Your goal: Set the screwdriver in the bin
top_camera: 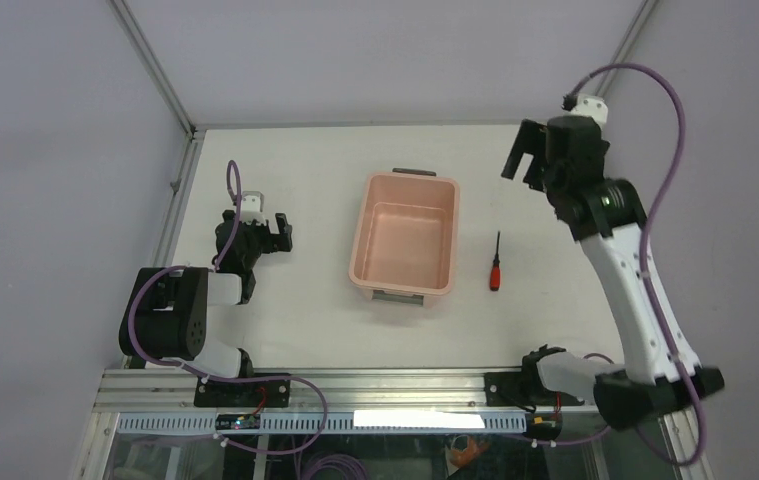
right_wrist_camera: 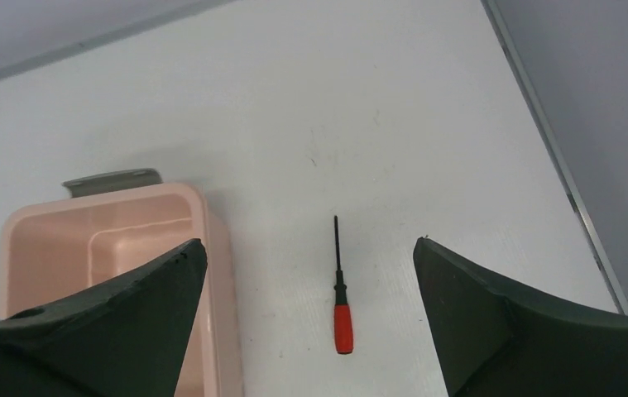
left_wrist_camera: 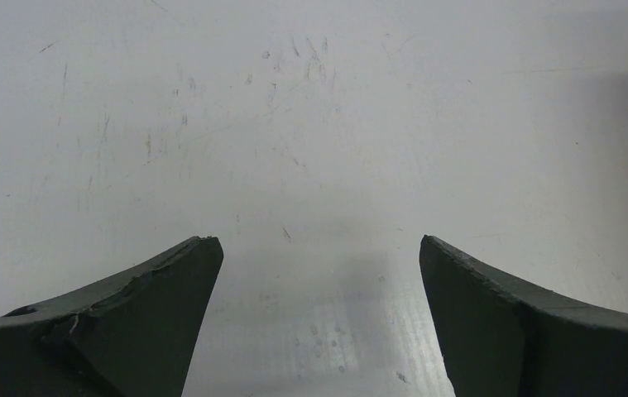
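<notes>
The screwdriver (top_camera: 495, 264), slim with a black shaft and red handle, lies flat on the white table just right of the bin (top_camera: 449, 235), handle toward the near edge. The bin is a salmon-pink tub with nothing inside it. My right gripper (top_camera: 521, 157) hangs high above the table's far right, open, nothing between its fingers. In the right wrist view the screwdriver (right_wrist_camera: 340, 294) shows well below, between the spread fingers, with the bin (right_wrist_camera: 213, 256) to its left. My left gripper (top_camera: 273, 226) stands open left of the bin, over bare table (left_wrist_camera: 318, 165).
A metal frame rail (top_camera: 180, 180) runs along the table's left edge, and grey walls close in the back and sides. The bin has a dark grey handle (top_camera: 413, 172) at its far end and another (top_camera: 397, 297) at its near end.
</notes>
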Available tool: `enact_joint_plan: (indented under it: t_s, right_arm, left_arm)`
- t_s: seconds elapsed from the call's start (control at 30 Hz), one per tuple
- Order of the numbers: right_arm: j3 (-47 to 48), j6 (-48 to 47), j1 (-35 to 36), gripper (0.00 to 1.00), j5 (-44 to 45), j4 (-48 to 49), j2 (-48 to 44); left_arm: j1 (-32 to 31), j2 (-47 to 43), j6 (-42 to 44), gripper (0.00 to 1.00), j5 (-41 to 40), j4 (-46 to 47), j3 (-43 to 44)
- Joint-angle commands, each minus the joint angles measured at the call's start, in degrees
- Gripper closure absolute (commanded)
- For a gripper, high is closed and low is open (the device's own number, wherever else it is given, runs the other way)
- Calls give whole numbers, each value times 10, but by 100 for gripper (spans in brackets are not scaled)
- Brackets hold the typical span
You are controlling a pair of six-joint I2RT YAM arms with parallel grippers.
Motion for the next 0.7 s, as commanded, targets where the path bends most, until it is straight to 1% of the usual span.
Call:
enact_joint_plan:
  t_s: [0.0, 0.07, 0.1, 0.23, 0.4, 0.53, 0.6, 0.63, 0.67]
  right_arm:
    - [92, -17, -66, 1, -77, -168, 171]
    - [87, -22, -85, 2, -135, -171, 222]
    - [73, -22, -91, 4, -159, -166, 243]
    - [-20, -8, -96, 12, -219, -103, 299]
    - [-143, 18, -96, 26, -240, -9, 348]
    - [-195, 29, -96, 37, -235, 33, 381]
    - [-207, 31, -96, 44, -220, 44, 394]
    - [-211, 31, -96, 58, -213, 48, 398]
    - [-214, 31, -96, 68, -209, 52, 400]
  left_arm:
    - [6, -3, -5, 1, 14, 33, 10]
    - [6, -3, -5, 1, 14, 33, 10]
    - [6, -2, -5, 1, 14, 33, 10]
    - [6, -2, -5, 1, 14, 33, 10]
    - [6, -3, -5, 1, 14, 33, 10]
    - [6, -2, -5, 1, 14, 33, 10]
    - [6, -2, -5, 1, 14, 33, 10]
    - [6, -2, -5, 1, 14, 33, 10]
    - [6, -3, -5, 1, 14, 33, 10]
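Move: Almost straight beneath the high, wide-open right hand lies the screwdriver's red handle: about 33 cm down, some 4 cm back and 2 cm to the left. The bin stands about 22 cm to that hand's left and 4 cm ahead, its middle some 29 cm down. From the idle left hand the handle is roughly 51 cm to the right, 12 cm back and 3 cm lower. Swinging out a further 5 cm or so as it starts down, the right hand then curves back while plunging some 32 cm onto the screwdriver's handle, slowing near the table. The wrist pitches about 60 degrees until the fingers point straight down, and the fingers close to about half open, one on each side of the red handle. ##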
